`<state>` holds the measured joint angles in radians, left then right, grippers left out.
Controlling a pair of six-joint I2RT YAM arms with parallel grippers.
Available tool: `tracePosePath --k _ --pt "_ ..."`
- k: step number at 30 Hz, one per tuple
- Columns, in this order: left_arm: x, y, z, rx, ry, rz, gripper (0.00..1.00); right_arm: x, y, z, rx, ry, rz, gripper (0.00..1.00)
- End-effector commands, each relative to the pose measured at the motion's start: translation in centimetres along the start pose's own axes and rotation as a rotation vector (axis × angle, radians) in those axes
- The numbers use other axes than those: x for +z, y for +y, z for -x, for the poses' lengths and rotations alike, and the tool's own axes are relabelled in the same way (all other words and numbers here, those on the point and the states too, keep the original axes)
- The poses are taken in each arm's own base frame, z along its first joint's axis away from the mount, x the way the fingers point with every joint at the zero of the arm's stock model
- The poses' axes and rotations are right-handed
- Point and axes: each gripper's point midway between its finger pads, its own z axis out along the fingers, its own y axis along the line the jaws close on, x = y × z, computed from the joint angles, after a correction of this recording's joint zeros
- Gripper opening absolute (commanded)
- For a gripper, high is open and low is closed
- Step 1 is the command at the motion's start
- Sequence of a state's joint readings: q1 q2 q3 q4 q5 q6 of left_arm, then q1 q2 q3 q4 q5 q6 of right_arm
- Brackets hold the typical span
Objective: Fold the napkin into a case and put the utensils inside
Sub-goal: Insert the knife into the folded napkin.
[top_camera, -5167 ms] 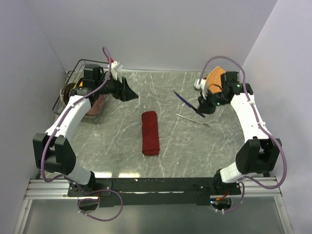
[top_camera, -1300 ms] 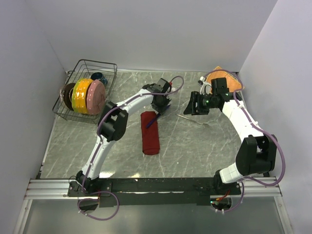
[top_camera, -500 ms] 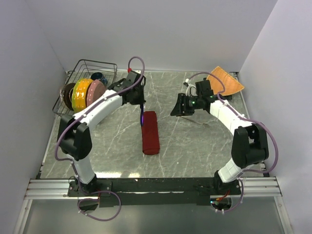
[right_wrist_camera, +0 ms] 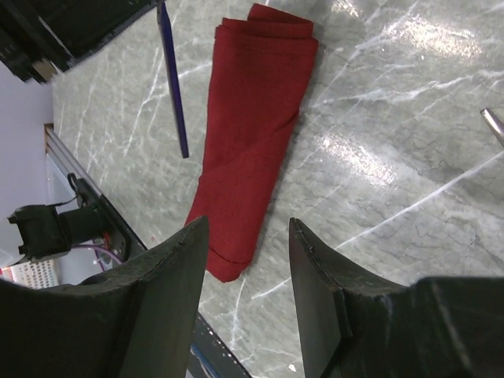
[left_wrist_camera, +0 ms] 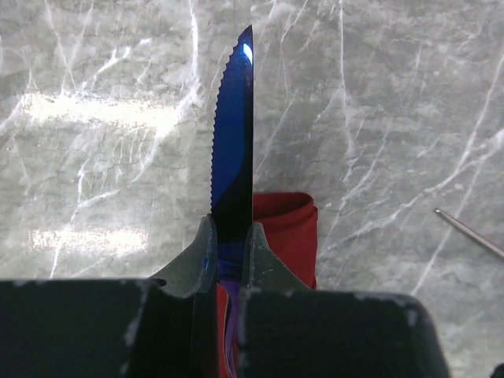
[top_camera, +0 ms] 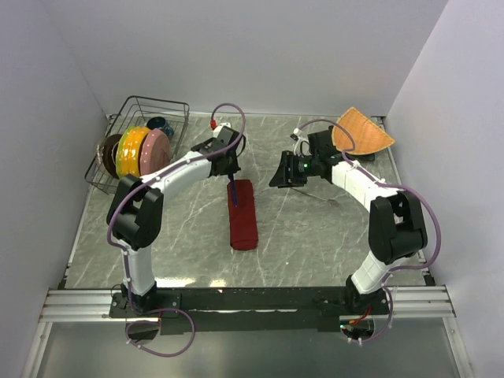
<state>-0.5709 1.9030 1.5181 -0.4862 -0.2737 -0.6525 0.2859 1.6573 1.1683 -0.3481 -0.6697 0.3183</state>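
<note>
The dark red napkin (top_camera: 242,214) lies folded into a long narrow strip mid-table; it also shows in the right wrist view (right_wrist_camera: 256,134) and under my left fingers (left_wrist_camera: 287,228). My left gripper (top_camera: 231,169) (left_wrist_camera: 230,236) is shut on the blue-purple knife (left_wrist_camera: 232,134), held just above the napkin's far end. The handle (top_camera: 235,191) (right_wrist_camera: 173,79) hangs over the strip's left edge, and the blade points away past the strip's far end. My right gripper (top_camera: 277,177) (right_wrist_camera: 248,228) hovers open and empty to the right of the napkin's far end. The silver fork (top_camera: 321,196) (left_wrist_camera: 472,235) lies on the table under the right arm, mostly in view.
A wire rack (top_camera: 177,106) with coloured plates stands at the back left. An orange woven fan-shaped mat (top_camera: 362,134) lies at the back right corner. Grey walls close in the marble table on three sides.
The knife has passed from my right gripper to my left one. In the last half second the right gripper has drifted left toward the napkin and its jaws have narrowed a little.
</note>
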Motion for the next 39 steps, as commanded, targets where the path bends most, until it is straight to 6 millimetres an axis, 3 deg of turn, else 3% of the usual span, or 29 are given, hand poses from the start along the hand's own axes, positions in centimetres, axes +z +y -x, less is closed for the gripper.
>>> tracePosePath --k 1,16,30,39 --pt "-0.3 -1.2 1.4 -0.030 -0.130 0.005 0.01 0.5 0.0 0.7 -0.016 -0.024 -0.003 0.53" --pt "0.5 -0.6 -3.4 0.025 -0.081 0.063 0.01 0.7 -0.4 0.3 -0.009 -0.023 -0.004 0.53" --pt "1.4 -0.4 -1.2 0.048 -0.139 0.084 0.01 0.5 -0.2 0.1 -0.013 -0.026 0.001 0.54" --pt "1.5 -0.2 -3.2 0.041 -0.065 0.084 0.01 0.4 -0.3 -0.1 -0.013 -0.025 0.001 0.54"
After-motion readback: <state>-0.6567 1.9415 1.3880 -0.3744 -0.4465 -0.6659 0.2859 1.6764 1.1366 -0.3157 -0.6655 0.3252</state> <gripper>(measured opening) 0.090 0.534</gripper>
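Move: The knife is in my left hand, blade forward, handle slanting back and down. The folded napkin I'm taking it to has its middle about 9 cm back, 3 cm right and 10 cm below. The fork lies some 24 cm to my right and 3 cm back, also 10 cm below; the pink plate stands about 22 cm left, 3 cm farther out, roughly level in height. From my right hand the napkin is about 9 cm left, 2 cm back, 12 cm down. I keep the knife pinched in my left hand and lower its handle end towards the napkin's left long edge, sinking about 4 cm while drawing back 3 cm. Then I ease forward roughly 1 cm and sink another centimetre, rolling slightly, under 10 degrees, with my left side rising. ##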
